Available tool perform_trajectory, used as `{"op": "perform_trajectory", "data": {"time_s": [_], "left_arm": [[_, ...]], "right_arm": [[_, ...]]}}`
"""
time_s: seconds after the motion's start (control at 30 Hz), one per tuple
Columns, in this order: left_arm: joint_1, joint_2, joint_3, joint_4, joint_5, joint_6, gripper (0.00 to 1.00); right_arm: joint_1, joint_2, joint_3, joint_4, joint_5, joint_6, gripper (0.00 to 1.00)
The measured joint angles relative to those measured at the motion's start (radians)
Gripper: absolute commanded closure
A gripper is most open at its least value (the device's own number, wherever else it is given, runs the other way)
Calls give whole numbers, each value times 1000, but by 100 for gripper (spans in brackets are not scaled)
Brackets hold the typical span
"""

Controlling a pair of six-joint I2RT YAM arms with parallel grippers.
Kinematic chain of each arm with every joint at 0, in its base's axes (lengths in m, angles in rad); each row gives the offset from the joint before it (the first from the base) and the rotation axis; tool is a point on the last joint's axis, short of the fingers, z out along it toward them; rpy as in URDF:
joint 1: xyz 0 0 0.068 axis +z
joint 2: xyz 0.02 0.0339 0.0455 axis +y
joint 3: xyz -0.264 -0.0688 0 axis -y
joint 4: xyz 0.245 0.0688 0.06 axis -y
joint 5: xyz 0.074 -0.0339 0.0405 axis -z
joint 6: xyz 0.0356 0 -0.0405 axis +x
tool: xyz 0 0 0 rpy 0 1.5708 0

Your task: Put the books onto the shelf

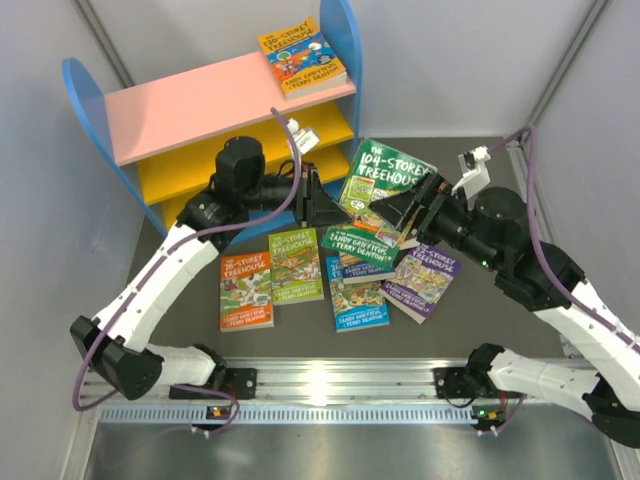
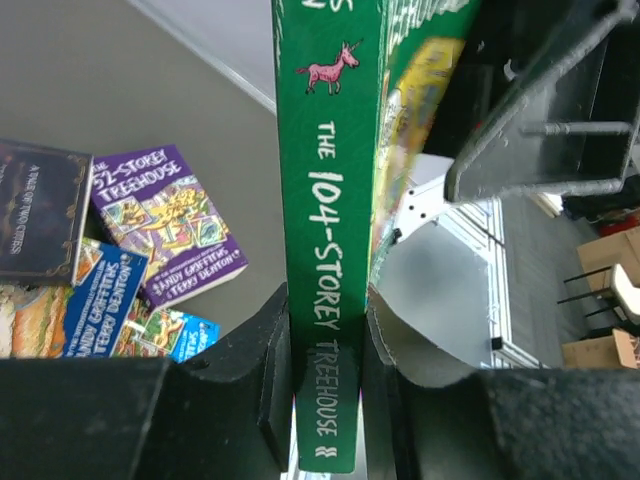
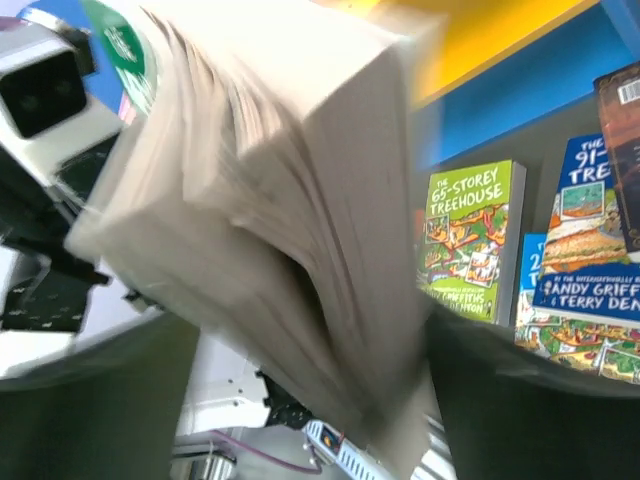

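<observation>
The green "104-Storey Treehouse" book hangs tilted above the table in front of the shelf. My left gripper is shut on its spine, with both fingers against it in the left wrist view. My right gripper is at the opposite side. Its fingers stand open around the blurred page edge, with a gap showing on the left side. One orange-and-blue book lies on the pink top board.
Several books lie flat on the dark table below: orange, light green, blue, purple and a dark one. The yellow lower boards are behind the left arm. Grey walls close in both sides.
</observation>
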Motion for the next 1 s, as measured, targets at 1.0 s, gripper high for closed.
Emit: {"op": "perform_trajectory", "data": {"time_s": [1.0], "left_arm": [[462, 690, 856, 295, -250, -560, 100]], "right_arm": [[0, -246, -253, -73, 74, 166, 0]]}}
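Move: The left fingers already pinch the spine of the green 104-Storey book; its goal, the orange 130-Storey book on the pink top shelf, lies about 31 cm ahead, 8 cm left and 5 cm up from this hand, with the middle of that shelf some 24 cm ahead, 25 cm left and 3 cm up. From the right hand, the purple book lies about 2 cm ahead, 9 cm right and 37 cm below, the brown book 15 cm straight ahead and 36 cm below. Keeping its pinch on the spine, the left hand carries the green book about 31 cm forward and 12 cm left towards the orange book, rising some 17 cm first to clear the shelf edge and then sinking about 4 cm over the top board, while it swings some 40 degrees counter-clockwise and its fingertips tip upward. The right hand, already loosening, opens fully and comes free of the pages, backing off to its right and then down about 6 cm and slightly back, fingers staying wide open above the floor books. ##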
